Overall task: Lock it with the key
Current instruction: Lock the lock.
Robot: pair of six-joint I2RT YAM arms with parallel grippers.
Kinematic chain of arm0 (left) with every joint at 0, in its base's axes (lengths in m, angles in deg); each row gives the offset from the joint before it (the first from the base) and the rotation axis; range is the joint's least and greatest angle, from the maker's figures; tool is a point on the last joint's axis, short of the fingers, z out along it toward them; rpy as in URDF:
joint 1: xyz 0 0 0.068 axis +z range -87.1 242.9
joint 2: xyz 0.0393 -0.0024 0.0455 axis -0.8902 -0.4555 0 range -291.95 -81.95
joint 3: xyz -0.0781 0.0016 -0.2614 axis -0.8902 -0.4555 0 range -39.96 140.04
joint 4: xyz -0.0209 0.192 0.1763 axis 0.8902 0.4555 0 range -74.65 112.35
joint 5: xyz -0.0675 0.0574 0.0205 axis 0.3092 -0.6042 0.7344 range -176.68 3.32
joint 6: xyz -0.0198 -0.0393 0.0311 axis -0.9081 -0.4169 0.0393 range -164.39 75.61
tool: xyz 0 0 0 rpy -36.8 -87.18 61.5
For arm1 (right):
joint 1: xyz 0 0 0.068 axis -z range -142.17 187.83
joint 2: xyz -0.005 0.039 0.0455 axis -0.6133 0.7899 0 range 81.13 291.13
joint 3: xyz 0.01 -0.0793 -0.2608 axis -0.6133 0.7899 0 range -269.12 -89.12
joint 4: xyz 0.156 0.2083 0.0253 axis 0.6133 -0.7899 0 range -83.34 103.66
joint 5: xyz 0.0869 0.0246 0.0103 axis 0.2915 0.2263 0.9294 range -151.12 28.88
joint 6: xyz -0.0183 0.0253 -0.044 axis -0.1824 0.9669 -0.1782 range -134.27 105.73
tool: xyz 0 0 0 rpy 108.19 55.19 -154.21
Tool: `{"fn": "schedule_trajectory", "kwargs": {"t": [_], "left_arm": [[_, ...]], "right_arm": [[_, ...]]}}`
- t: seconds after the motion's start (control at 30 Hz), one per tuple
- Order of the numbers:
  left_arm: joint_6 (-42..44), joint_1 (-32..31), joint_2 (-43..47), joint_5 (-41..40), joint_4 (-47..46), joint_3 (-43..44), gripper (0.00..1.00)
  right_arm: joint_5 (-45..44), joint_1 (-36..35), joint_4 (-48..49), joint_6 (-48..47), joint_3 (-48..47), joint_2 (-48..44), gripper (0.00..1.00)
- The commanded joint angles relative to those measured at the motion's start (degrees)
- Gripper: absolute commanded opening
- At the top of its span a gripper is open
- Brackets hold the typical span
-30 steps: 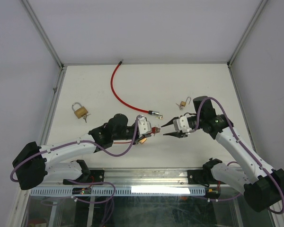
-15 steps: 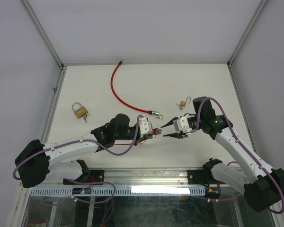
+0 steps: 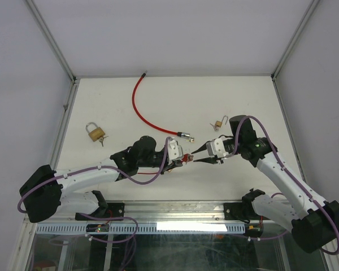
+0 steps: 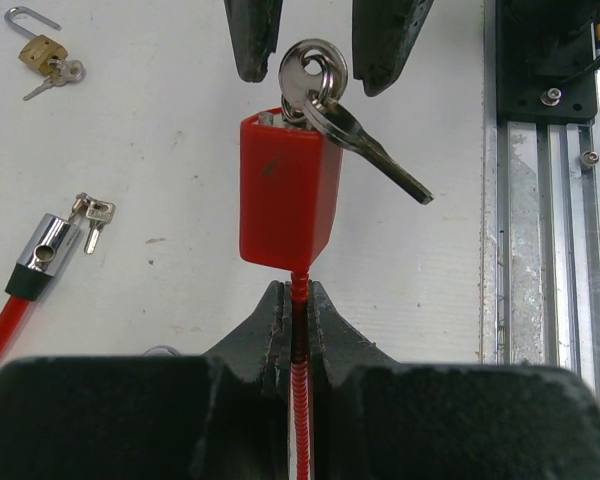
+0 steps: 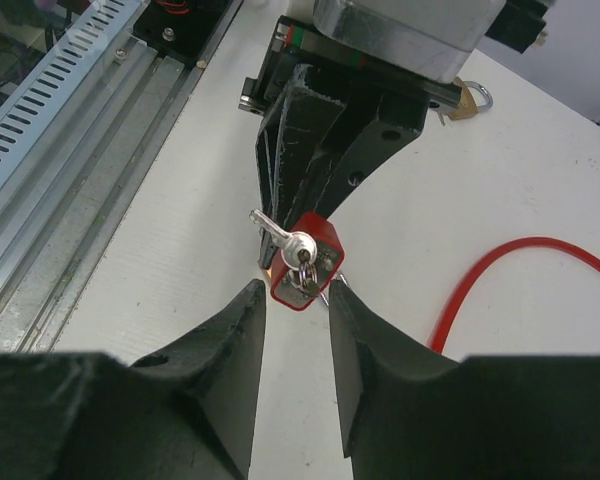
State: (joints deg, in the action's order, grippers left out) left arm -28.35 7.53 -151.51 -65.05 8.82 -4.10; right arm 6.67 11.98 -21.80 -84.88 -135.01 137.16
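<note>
A red lock body (image 4: pixel 285 190) sits on the end of a red cable (image 3: pixel 138 104), held above the table. My left gripper (image 4: pixel 298 300) is shut on the cable just below the lock body. A silver key (image 4: pixel 315 75) on a ring sticks out of the lock's far end, and a second key hangs off to the side. My right gripper (image 5: pixel 295 295) faces the lock (image 5: pixel 310 260) and is open. Its fingertips (image 4: pixel 255 40) stand on either side of the key ring without touching it. In the top view the two grippers meet near the lock (image 3: pixel 185 157).
Another, thicker red cable's silver end piece (image 4: pixel 45 245) lies on the table with small keys (image 4: pixel 92 213) beside it. A brass padlock (image 3: pixel 94 131) lies at the left, a smaller padlock (image 3: pixel 217 123) behind my right arm. An aluminium rail (image 4: pixel 545 200) runs along the near table edge.
My right gripper has come closer to the lock and its jaws have narrowed around the key ring. The left arm has carried the lock slightly to the right.
</note>
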Motion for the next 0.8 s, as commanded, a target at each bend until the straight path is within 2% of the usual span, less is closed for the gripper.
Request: {"fn": "schedule_trajectory", "kwargs": {"t": [0.0, 0.37, 0.67, 0.77], "left_arm": [[-0.7, 0.4, -0.2, 2.1, -4.7, 2.7, 0.00], [-0.7, 0.4, -0.3, 2.2, -4.6, 3.0, 0.00], [-0.4, 0.4, 0.4, 1.1, -4.6, 2.7, 0.00], [-0.3, 0.4, 0.9, 0.7, -4.6, 2.6, 0.00]], "right_arm": [[1.5, -0.9, 3.0, 2.2, -0.4, -0.2, 0.33], [0.5, -1.4, 4.4, 3.7, 0.0, 0.1, 0.24], [-1.0, -1.4, 5.7, 6.8, -0.2, 0.0, 0.09], [-1.0, -1.5, 6.0, 7.6, -0.3, 0.0, 0.08]]}}
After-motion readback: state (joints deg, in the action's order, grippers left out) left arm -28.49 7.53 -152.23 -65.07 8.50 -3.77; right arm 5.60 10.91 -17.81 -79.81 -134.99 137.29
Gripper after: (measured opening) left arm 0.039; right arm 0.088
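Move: The key sits at the mouth of the red lock, about 1 cm left of the right hand's open fingertips and roughly 1 cm lower; the lock's body is some 3 cm to that hand's left. From the left hand, still gripping the red cable, the lock lies about 3 cm to the right, level with it. The steel cable barrel lies about 6 cm ahead and 2 cm left of the right hand, some 10 cm below. The key at the red lock's mouth is pinched by the right fingers, which close from about a third open to nearly shut while that hand eases only about half a centimetre left and slightly up and forward, its wrist barely turning. The left hand stays put and keeps its grip on the red cable beside the lock. ##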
